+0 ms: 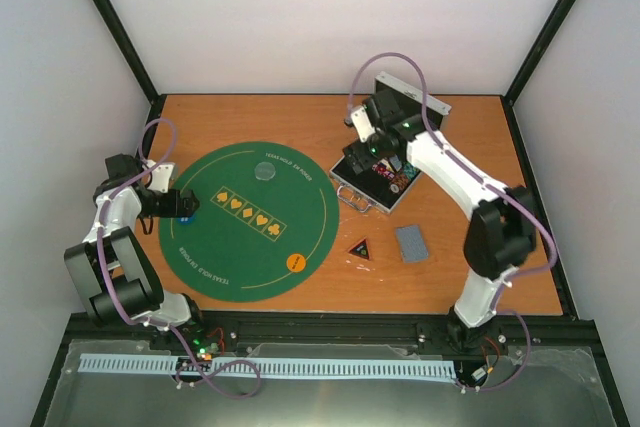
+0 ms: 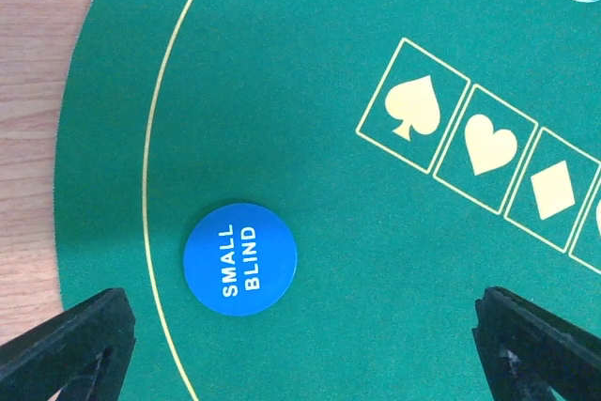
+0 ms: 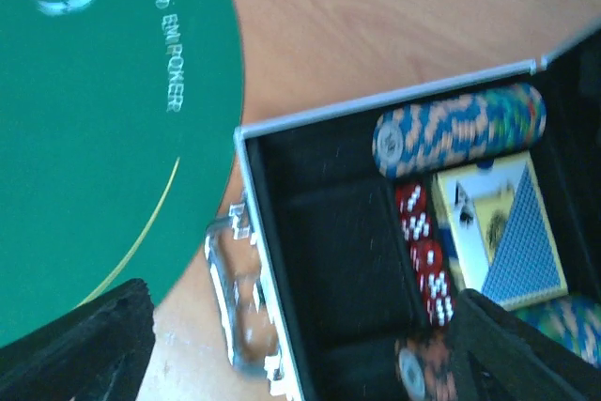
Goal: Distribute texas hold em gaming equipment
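A blue disc marked SMALL BLIND lies flat on the green felt mat, near its left edge. My left gripper hangs just above the disc, open, with nothing between its fingers. My right gripper is open over the silver case. The case holds a row of striped poker chips, red dice and a card box. On the mat lie a clear disc and an orange disc. A black triangular marker and grey-blue cards rest on the wood.
The case stands open at the back right, its lid raised toward the rear wall. Its metal handle faces the mat. The left compartment of the case is bare black lining. Black frame posts border the table.
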Motion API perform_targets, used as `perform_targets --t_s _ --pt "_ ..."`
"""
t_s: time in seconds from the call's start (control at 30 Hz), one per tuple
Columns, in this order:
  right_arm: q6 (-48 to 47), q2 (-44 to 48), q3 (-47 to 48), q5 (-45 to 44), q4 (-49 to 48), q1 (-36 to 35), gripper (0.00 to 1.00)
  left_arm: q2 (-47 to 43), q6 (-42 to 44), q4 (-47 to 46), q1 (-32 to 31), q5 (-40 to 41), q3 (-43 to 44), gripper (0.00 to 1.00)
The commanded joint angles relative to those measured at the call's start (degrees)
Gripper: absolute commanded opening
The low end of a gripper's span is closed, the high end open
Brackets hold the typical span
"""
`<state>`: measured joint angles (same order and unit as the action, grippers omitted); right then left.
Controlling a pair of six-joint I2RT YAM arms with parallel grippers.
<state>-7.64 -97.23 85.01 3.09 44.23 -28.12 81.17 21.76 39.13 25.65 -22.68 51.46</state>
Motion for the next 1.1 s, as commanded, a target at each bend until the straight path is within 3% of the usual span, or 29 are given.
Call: perform_targets --t_s 0.0,0.27,0.6,1.07 --pt "-6.0 -10.0 9.1 0.9 -1.2 1.4 0.81 -1.1 1.1 1.0 0.0 -0.8 1.2 1.00" --pt "-7.7 -25.3 24.6 -2.1 2.5 3.4 0.67 -0.5 0.9 0.8 0.1 -0.1 1.5 1.00" --pt "-10.6 -34.2 29.8 -9.0 3.9 3.6 0.62 4.4 0.0 0.9 0.0 0.4 4.2 1.00" --pt "-11.3 -39.2 32.5 -9.4 4.7 3.5 0.55 5.3 -0.1 0.7 0.1 0.3 4.2 1.00"
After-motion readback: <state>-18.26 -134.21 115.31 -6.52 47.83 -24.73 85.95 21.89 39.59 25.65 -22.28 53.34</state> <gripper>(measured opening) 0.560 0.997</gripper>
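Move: The blue chip roll in the open case lies about 15 cm ahead of the right gripper, 1 cm to its right and some 14 cm below. At similar depth, the red dice are about 10 cm ahead and 5 cm right, the card box about 11 cm ahead and 7 cm right, and the second chip roll about 7 cm ahead and 10 cm right. From the left gripper the blue chip roll is about 17 cm ahead, 43 cm right and 5 cm lower. Swing the right gripper forward about 12 cm over the case, already sinking as it goes, then let it drop mostly straight down, some 12 cm in all, onto the near-left part of the blue chip roll. Roll the wrist about 15 degrees so its left side dips, and narrow the fingers from nearly wide to roughly half open, stopping with the tips close over the chips. ##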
